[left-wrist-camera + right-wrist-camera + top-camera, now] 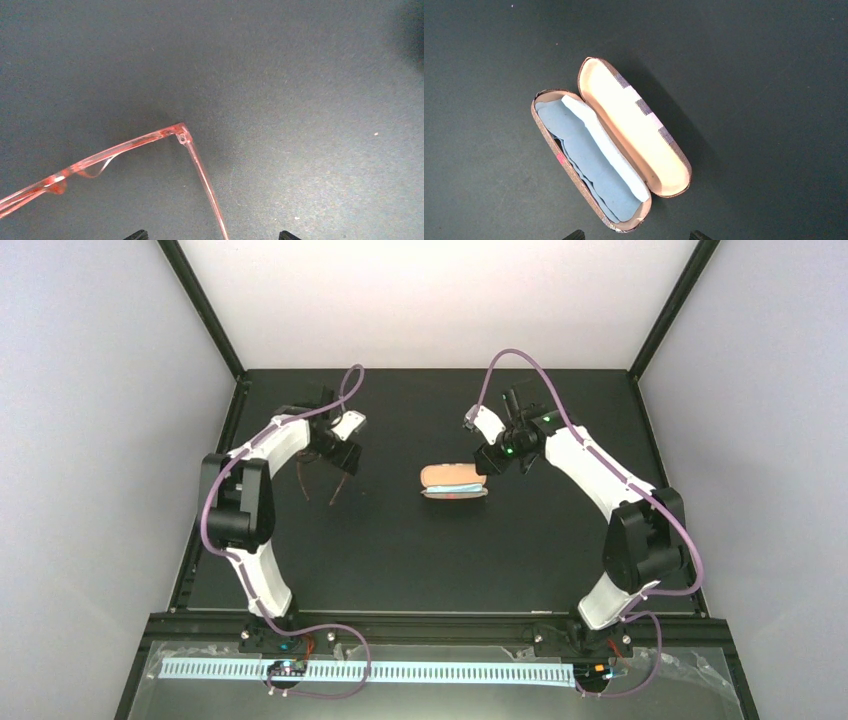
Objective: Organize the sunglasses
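The sunglasses (306, 483) lie unfolded on the black table at the left, their two slim temple arms pointing toward me. In the left wrist view the reddish translucent frame (125, 145) runs to a hinge, and one temple arm (207, 185) passes down between my fingertips without touching them. My left gripper (211, 236) hangs open over that arm and holds nothing; in the top view the left gripper (345, 460) is just above the glasses. My right gripper (635, 236) is open too, hovering beside one end of the open case (664, 165).
The striped brown case (455, 481) lies open at the table's middle, lid tilted back, with a light-blue cloth (589, 160) filling its lower half. The black table (420, 560) is bordered by black frame posts and pale walls.
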`<state>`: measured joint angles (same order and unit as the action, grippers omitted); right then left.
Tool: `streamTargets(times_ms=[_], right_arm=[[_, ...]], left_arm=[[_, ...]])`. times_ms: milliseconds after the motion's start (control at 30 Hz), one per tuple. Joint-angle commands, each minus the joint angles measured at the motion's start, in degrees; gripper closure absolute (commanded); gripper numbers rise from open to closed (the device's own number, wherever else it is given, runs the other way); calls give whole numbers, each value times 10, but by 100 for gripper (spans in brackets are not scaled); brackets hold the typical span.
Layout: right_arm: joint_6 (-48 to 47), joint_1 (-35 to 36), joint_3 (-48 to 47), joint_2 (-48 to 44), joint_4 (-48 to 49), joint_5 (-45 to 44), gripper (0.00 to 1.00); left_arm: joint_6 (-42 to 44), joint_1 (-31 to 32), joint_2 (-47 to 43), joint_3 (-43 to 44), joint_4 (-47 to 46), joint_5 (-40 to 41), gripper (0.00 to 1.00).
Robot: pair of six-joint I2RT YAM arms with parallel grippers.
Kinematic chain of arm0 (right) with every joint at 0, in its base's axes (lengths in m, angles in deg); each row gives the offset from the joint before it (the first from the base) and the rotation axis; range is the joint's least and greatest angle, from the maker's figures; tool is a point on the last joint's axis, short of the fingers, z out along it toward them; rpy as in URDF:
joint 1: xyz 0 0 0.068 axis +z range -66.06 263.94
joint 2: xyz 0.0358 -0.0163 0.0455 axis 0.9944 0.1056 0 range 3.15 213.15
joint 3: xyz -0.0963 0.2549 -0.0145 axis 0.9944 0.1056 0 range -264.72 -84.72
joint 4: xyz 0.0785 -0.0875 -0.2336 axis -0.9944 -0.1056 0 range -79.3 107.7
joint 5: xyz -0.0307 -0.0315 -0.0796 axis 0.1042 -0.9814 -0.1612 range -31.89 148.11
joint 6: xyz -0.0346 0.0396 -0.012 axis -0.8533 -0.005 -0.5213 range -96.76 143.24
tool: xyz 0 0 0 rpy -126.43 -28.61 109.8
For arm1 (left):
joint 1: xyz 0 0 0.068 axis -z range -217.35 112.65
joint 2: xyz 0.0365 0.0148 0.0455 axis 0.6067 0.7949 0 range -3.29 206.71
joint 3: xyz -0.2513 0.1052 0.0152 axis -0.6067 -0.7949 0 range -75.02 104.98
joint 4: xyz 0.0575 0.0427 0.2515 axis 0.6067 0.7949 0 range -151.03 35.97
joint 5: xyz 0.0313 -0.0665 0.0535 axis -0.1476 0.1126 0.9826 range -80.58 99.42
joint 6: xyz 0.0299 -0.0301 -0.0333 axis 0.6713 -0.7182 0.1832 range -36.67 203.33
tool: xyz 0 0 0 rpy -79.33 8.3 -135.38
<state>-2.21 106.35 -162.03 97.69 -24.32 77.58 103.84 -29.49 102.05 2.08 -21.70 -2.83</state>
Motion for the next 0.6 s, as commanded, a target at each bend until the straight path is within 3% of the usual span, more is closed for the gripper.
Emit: streamTargets(times_ms=[0,567], right_arm=[[5,-2,11,2,14,9,44],[5,-3,12,12,18,18,45]], left_arm=[[4,-1,35,22,17,13,34],[-7,-1,82,35,28,7,82]])
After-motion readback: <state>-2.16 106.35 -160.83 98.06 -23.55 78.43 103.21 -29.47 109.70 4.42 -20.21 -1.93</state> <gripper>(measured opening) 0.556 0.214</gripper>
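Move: The sunglasses' middle lies about 5 cm to the left of the left hand, some 1 cm ahead and 6 cm below, with the temples pointing back towards the robot. The open case with the cloth in it is roughly 25 cm to the right of the left hand, 3 cm back and 6 cm down. From the idle right hand, the sunglasses are about 37 cm to the left, 4 cm farther out and 14 cm lower. Straight down goes the left hand, about 4.5 cm and easing to a stop, onto the sunglasses' right-hand temple a few centimetres behind the hinge. The wrist tips some 5 degrees steeper, and the fingers close from wide to a narrow gap with the temple between them; whether the pads already touch it can't be seen. ##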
